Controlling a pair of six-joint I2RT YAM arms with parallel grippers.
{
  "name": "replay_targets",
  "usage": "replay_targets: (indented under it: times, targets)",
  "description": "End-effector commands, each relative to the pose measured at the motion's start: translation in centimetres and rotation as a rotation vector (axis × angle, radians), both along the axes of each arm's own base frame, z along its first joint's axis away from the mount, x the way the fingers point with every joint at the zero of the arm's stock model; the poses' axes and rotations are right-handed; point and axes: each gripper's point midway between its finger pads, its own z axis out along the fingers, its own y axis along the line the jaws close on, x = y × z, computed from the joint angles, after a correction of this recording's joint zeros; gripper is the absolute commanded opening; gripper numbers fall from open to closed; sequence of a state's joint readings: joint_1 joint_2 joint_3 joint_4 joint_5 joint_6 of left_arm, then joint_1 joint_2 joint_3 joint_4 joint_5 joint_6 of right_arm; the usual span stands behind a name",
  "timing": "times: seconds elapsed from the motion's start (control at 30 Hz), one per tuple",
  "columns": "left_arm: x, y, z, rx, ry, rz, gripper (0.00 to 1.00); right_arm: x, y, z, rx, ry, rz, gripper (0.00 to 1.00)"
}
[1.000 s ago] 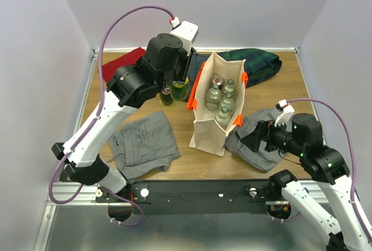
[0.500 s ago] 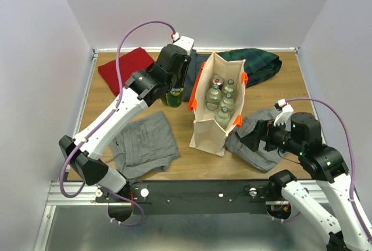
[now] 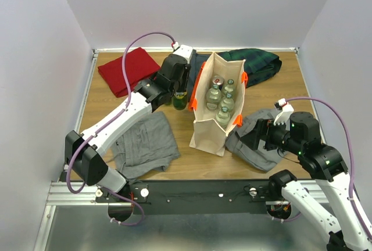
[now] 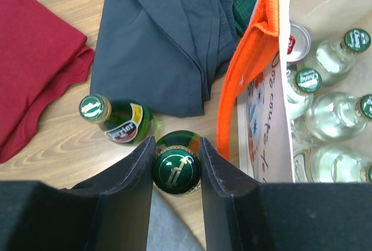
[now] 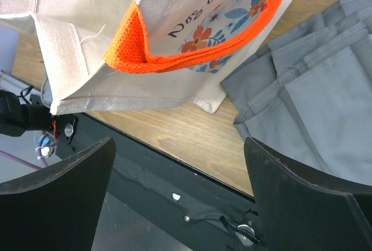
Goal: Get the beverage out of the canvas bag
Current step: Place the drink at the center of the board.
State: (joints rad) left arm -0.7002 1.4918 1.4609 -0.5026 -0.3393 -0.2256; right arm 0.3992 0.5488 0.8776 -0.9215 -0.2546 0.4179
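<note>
The beige canvas bag (image 3: pixel 208 130) with orange handles (image 3: pixel 196 91) stands upright mid-table. It holds several clear bottles (image 3: pixel 214 96) and a can (image 3: pixel 217 81). My left gripper (image 3: pixel 179 89) is just left of the bag, shut on the cap of a green bottle (image 4: pixel 176 170) that hangs from it beside the bag's orange handle (image 4: pixel 251 76). A second green bottle (image 4: pixel 112 119) stands on the wood to its left. My right gripper (image 5: pixel 180 164) is open and empty, well above the table at the bag's near right corner (image 5: pixel 116 82); in the top view (image 3: pixel 249 139) it hovers over grey clothes.
A red cloth (image 3: pixel 128 71) lies back left, grey shorts (image 3: pixel 145 140) front left. A dark grey garment (image 4: pixel 163 42) and a dark plaid cloth (image 3: pixel 258 65) lie behind the bag. Folded grey clothes (image 3: pixel 256 149) lie right of it. The black rail (image 3: pixel 192 190) runs along the near edge.
My left arm has come down and stretched out, its gripper sinking towards the table beside the bag with the green bottle in it. The right arm has not moved.
</note>
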Motion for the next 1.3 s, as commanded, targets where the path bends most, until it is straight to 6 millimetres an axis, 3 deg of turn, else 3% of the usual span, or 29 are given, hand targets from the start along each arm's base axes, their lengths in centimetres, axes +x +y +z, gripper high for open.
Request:
replay_targets:
  times: [0.0,0.6,1.27]
  targets:
    - [2.0,-1.2,6.3,-0.186,-0.211,0.009,0.0,0.3,-0.3,-0.4,-0.011,0.004,-0.029,1.0]
    - [3.9,-2.9,0.8,-0.201,-0.176,-0.007,0.0,0.5,-0.7,-0.4,-0.015,0.002,-0.057,1.0]
    - [6.7,-1.5,-2.8,-0.158,-0.126,0.057,0.0,0.7,-0.8,-0.6,-0.025,0.008,-0.069,1.0]
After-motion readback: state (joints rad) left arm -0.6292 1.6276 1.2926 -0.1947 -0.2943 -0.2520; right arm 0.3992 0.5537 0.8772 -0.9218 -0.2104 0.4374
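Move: The left hand, gripping a green bottle by its neck just below the cap, is bound for a spot on the wooden top about 5 cm ahead, 1 cm right and 25 cm below. Another green bottle stands some 8 cm left of that spot; the canvas bag is about 12 cm right of it; the dark blue trousers lie 10 cm beyond it. From the right hand the spot is roughly 24 cm ahead, 25 cm left and 20 cm down. The left arm lowers its still-gripped bottle about 8 cm, easing 5 cm forward between standing bottle and bag. ##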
